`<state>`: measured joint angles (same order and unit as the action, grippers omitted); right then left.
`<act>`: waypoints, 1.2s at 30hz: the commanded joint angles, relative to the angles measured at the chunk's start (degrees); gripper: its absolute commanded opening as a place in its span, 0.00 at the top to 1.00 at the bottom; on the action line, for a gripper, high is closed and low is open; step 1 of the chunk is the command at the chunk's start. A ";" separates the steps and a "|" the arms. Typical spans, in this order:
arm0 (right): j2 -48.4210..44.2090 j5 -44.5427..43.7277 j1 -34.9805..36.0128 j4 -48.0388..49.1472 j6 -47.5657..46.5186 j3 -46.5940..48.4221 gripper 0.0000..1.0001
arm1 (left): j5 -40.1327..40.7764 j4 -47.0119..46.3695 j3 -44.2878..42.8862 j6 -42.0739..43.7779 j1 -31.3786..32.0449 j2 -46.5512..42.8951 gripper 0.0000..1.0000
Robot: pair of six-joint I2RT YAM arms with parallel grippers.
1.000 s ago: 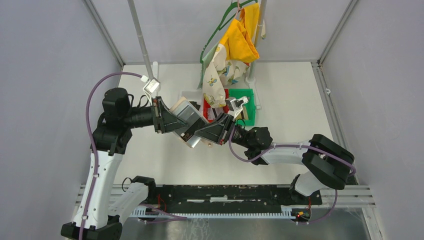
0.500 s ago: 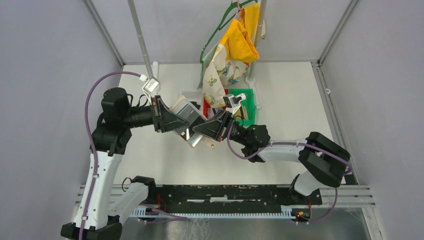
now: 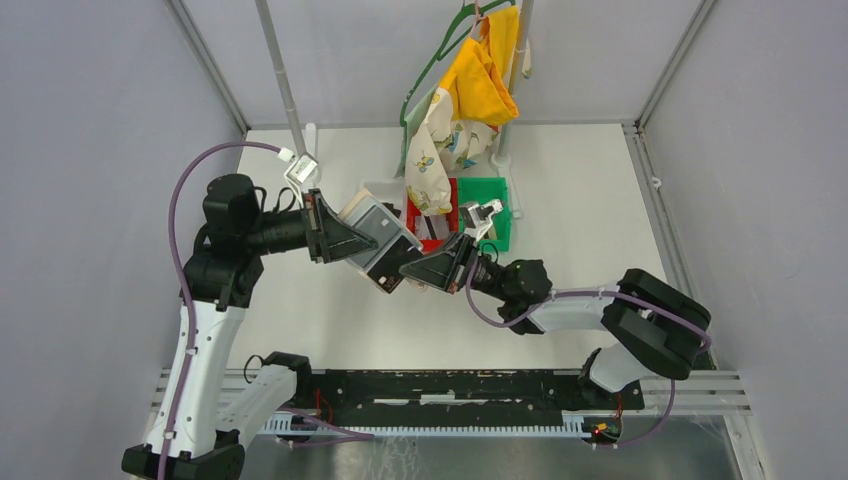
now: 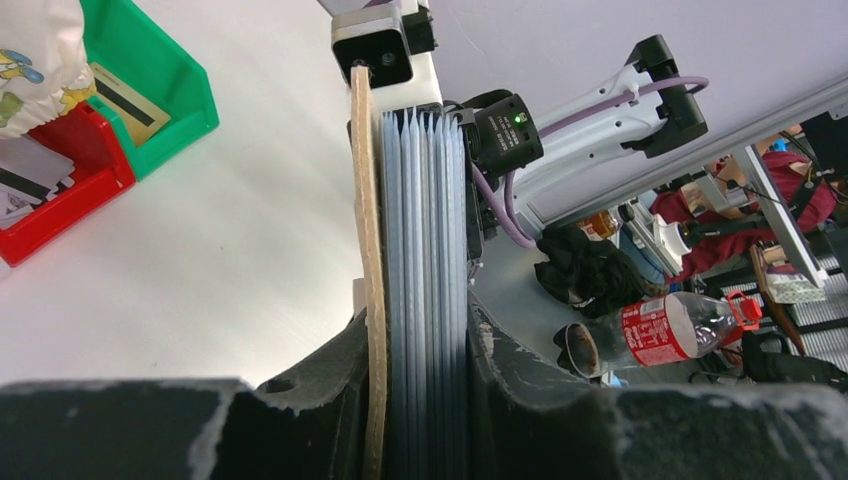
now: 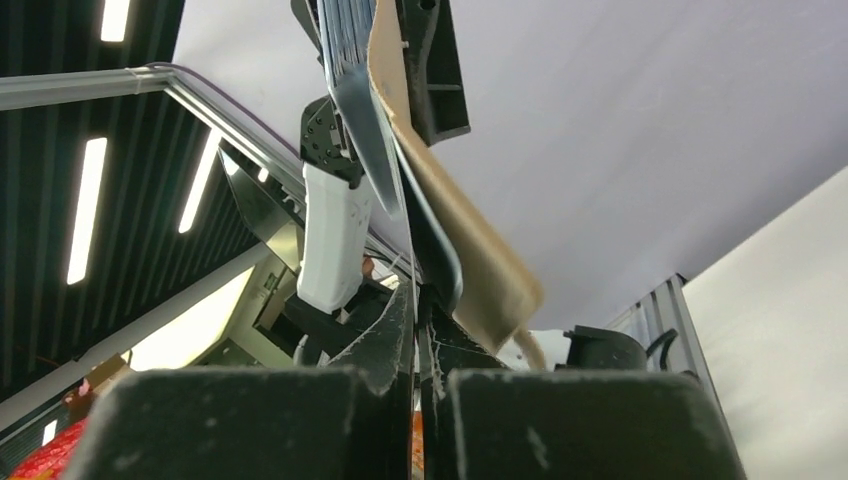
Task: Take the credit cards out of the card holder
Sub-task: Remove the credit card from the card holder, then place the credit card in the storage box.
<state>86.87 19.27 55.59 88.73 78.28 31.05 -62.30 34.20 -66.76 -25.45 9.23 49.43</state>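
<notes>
The tan card holder hangs above the table with my left gripper shut on it. In the left wrist view it stands edge-on between the jaws, tan cover on the left and the stack of clear sleeves beside it. My right gripper meets the holder's lower end from the right, shut on the thin edge of a dark credit card that sticks out of the sleeves. In the right wrist view that card curves down into the closed jaws. More credit cards lie in the bins.
A red bin, a green bin and a white bin stand behind the holder. Yellow and patterned cloths hang from a rack above them. A metal pole rises at the back left.
The right gripper's jaws have closed on the card at the holder's lower end, and the right arm has shifted slightly right. The left gripper has kept its hold on the card holder.
</notes>
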 commanded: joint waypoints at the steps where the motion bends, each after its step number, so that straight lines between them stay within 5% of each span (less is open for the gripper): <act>1: -4.10 4.49 -4.40 0.54 -0.34 -2.24 1.00 | -0.69 0.74 -5.21 3.65 0.11 -0.48 0.83; 4: -9.94 8.42 -10.05 -10.00 -4.41 -3.77 1.00 | 3.58 6.74 -8.18 11.71 0.11 0.75 0.85; 8: -15.50 12.81 -15.65 -45.74 -23.05 5.61 1.00 | 9.11 11.70 -10.33 18.58 0.13 2.02 0.88; 13: -8.36 9.06 -17.35 -74.09 -41.60 23.32 1.00 | 16.60 15.61 -10.80 26.73 0.14 1.52 0.91; 18: 7.49 8.84 -17.24 -84.94 -47.38 40.97 1.00 | 21.47 19.09 -11.54 33.68 0.16 0.49 0.94; 26: 29.20 1.64 -14.02 -100.83 -54.58 67.33 1.00 | 17.30 20.56 -9.96 34.81 0.05 -1.50 0.94; 36: 39.27 -11.61 -10.86 -103.45 -58.02 75.83 1.00 | 14.30 20.03 -10.69 33.34 0.06 -1.03 0.95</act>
<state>125.27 14.09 44.18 -14.83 22.74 104.27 -44.51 57.21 -75.29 6.02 9.23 48.49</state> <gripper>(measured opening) 0.009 0.342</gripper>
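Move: The black card is between the right fingers, partly out of the card holder, which the left hand grips about 5 cm ahead, 6 cm left and 4 cm above the right hand. The white tray with the black cards lies about 26 cm ahead, 10 cm left and 30 cm below; the red tray, also 30 cm below, is 26 cm ahead, 2 cm right. From the left hand, the card is about 3 cm back, 4 cm right and 3 cm below. First rightward by some 4 cm, the right hand draws the black card out of the card holder, then sweeps forward and back left, finally dropping steeply towards the white tray: in all 25 cm forward and 20 cm down. Its shut fingers keep the card and tip about 70 degrees, from up-left to down-left. The left hand keeps its grip on the holder, easing some 4 cm left and 3 cm down while its fingers tip down. ##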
